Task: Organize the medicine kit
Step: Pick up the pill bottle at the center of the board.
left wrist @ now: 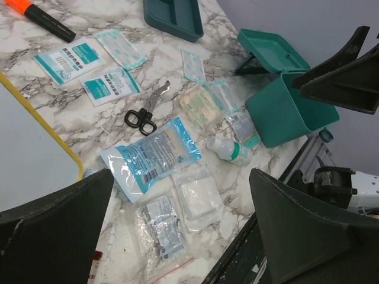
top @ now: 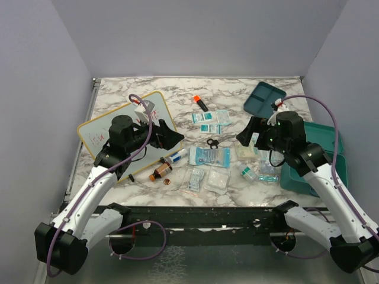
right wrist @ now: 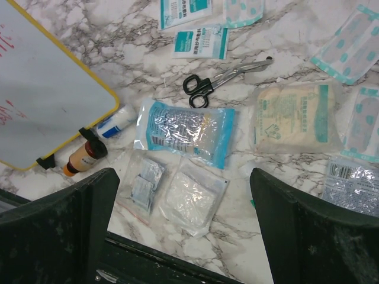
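Note:
The medicine kit's teal case [top: 334, 148] [left wrist: 284, 115] stands open at the table's right edge. Its shallow divided tray [top: 265, 99] [left wrist: 174, 18] lies apart at the back right. Loose supplies are spread to the left of them: black scissors [top: 212, 142] [right wrist: 219, 80], a blue-edged pouch [top: 209, 155] [left wrist: 154, 155] [right wrist: 186, 130], a clear gauze pack [left wrist: 198, 198] [right wrist: 190, 198] and a small white bottle [left wrist: 230, 151]. My left gripper [top: 169, 137] [left wrist: 180, 231] hovers open and empty by the whiteboard's right edge. My right gripper [top: 249, 133] [right wrist: 183, 219] hangs open and empty just left of the case.
A yellow-framed whiteboard [top: 118, 133] [right wrist: 41, 100] covers the left of the table. An amber bottle [top: 160, 172] [right wrist: 86, 157] lies by its near corner. An orange-capped marker [top: 200, 103] [left wrist: 44, 18] lies at the back. A zip bag of sachets [left wrist: 160, 234] [right wrist: 145, 183] sits near the front edge.

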Controlling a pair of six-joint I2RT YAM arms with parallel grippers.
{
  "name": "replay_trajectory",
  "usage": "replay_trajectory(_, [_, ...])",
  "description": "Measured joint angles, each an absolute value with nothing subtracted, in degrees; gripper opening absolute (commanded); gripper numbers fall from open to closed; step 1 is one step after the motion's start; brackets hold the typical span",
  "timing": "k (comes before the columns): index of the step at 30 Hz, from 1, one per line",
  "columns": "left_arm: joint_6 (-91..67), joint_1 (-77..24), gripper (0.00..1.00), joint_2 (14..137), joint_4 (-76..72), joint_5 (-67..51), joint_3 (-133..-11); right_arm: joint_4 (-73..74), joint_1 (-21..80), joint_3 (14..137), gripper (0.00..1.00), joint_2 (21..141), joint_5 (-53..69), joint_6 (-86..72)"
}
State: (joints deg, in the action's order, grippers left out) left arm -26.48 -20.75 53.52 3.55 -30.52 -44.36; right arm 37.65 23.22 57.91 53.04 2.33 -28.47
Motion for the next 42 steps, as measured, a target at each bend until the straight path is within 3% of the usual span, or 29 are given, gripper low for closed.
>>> replay_trajectory(16, [-22.87, -20.75, 0.99, 53.36, 5.87, -26.28, -44.36, 40.27, 23.22, 57.98, 1.0, 53.28, 0.03, -32.01])
replay_trajectory(21, [-21.23, -20.75, 0.99, 52.58, 6.2, -23.44, -44.36, 40.34, 23.22, 57.78, 0.89, 53.8, -0.6, -31.66])
replay_trajectory(26, [-19.75, -20.75, 0.99, 50.76, 6.68, -21.56, -44.31, 41.56, 23.22, 57.78, 0.67, 56.75, -4.89, -30.72])
replay_trajectory(42, [-16.6, -20.75, 0.99, 43.77, 10.41, -13.72, -42.68, 44.56, 23.22, 49.58, 0.66, 68.27, -6.24, -29.5])
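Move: The pill bottle, white with a green label, lies some 21 cm below the right hand, about 5 cm to its right and roughly 1 cm back. A beige glove packet sits about 9 cm beyond the bottle; the silver packet is about 9 cm to the bottle's right, and the gauze pack 13 cm to its left and 3 cm nearer. From the left hand, the bottle is some 29 cm to the right, 2 cm back and 23 cm below. Towards the pill bottle the right hand sinks about 14 cm, slowly at first and then fast, edging to its right and tipping its fingers some 30 degrees steeper down, while they narrow from wide open to about two-thirds, still without touching the bottle. The left hand, empty and open, shifts about 5 cm left, away from the bottle, turning slightly counter-clockwise. ##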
